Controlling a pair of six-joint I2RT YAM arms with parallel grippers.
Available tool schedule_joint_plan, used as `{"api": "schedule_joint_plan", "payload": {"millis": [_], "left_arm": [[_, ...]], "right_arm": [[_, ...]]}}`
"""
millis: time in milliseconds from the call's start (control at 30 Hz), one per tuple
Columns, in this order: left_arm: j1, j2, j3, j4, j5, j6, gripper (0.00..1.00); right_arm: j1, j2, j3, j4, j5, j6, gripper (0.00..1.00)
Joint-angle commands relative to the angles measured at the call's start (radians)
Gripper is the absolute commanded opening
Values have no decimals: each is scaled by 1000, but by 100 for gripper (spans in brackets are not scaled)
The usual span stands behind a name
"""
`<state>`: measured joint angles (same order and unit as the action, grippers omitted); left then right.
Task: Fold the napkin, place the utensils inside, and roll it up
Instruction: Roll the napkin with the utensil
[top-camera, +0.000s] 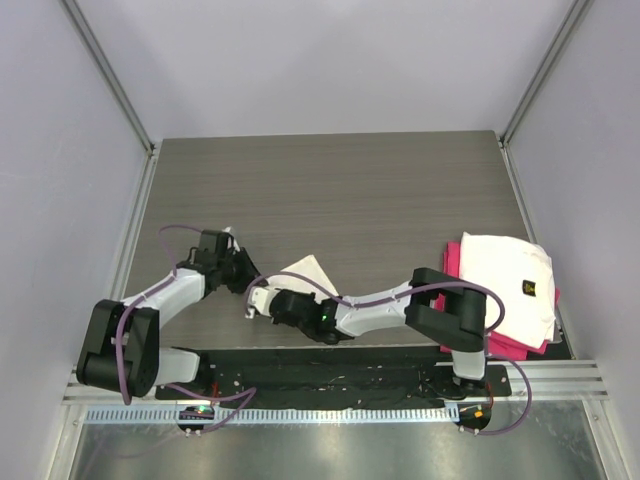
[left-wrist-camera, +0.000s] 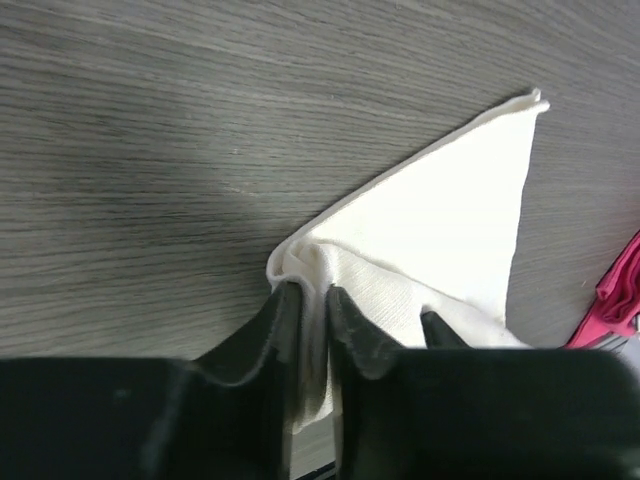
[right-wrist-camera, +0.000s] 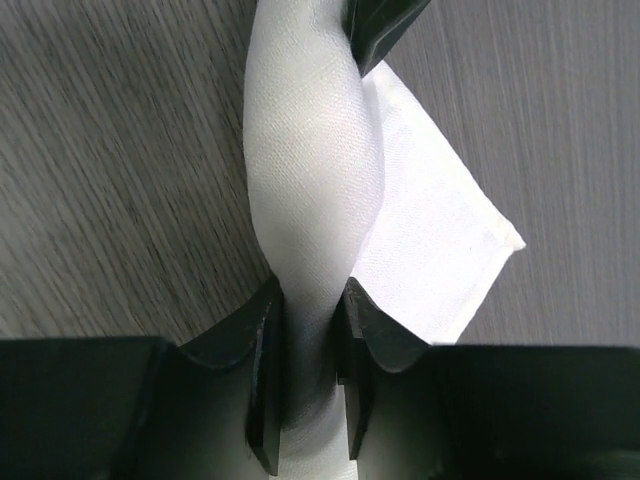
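Note:
The cream-white napkin (top-camera: 308, 272) lies near the front of the table, one part rolled into a thick tube (right-wrist-camera: 310, 150) and a flat corner (left-wrist-camera: 450, 230) spreading to the side. My left gripper (top-camera: 243, 270) holds one end of it, with a fold of cloth pinched between its nearly closed jaws (left-wrist-camera: 312, 292). My right gripper (top-camera: 258, 298) meets it from the other side, and its jaws (right-wrist-camera: 310, 285) press both sides of the roll. The utensils are hidden.
A folded white cloth with a small dark logo (top-camera: 510, 280) rests on a pink cloth (top-camera: 455, 260) at the right edge of the table. The pink cloth (left-wrist-camera: 620, 290) also shows in the left wrist view. The arms' black base plate (top-camera: 330, 375) runs along the near edge.

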<state>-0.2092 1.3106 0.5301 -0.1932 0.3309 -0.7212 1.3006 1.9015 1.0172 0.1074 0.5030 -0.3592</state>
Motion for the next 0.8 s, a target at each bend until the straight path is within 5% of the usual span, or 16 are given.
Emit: {"api": "schedule_joint_plan", "payload": {"millis": [0,300,600,767], "left_arm": [[-1,-37,28,-25,-27,19,33],[1,-175,-11,-43,-203,3,69],[2,-423,-100,-65,-395,-35,84],[4,-560,-191,24,-343,-26,83]], "right_arm": [[-43,-4,20,-139,-243,104,24],[-175,4,121,-320,-627,198,18],[-282,53,213,-410,-869,272,17],[-334,96,250,-439,-972,308,15]]}}
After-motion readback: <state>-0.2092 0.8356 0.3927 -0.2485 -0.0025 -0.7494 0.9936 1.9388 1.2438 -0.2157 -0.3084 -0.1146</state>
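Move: Between the left fingers is the napkin's left end, still pinched right at the hand point. In the right fingers the napkin roll is already gripped, its middle about 2 cm to that hand's right and at its height. From the right hand the tip of the loose flap lies some 9 cm ahead, 5 cm right and 2 cm lower, and the table's near edge about 10 cm straight back and 3 cm lower. Turning the roll forward towards its loose flap, the right hand keeps its pinch and nearly its place, creeping 1.5 cm left while the wrist tips about 40 degrees, from slanting forward to pointing nearly straight down. Meanwhile the left fingers open wide, let go of the napkin's end and back away left and upward about 7 cm in all, tipping up and turning counter-clockwise. ##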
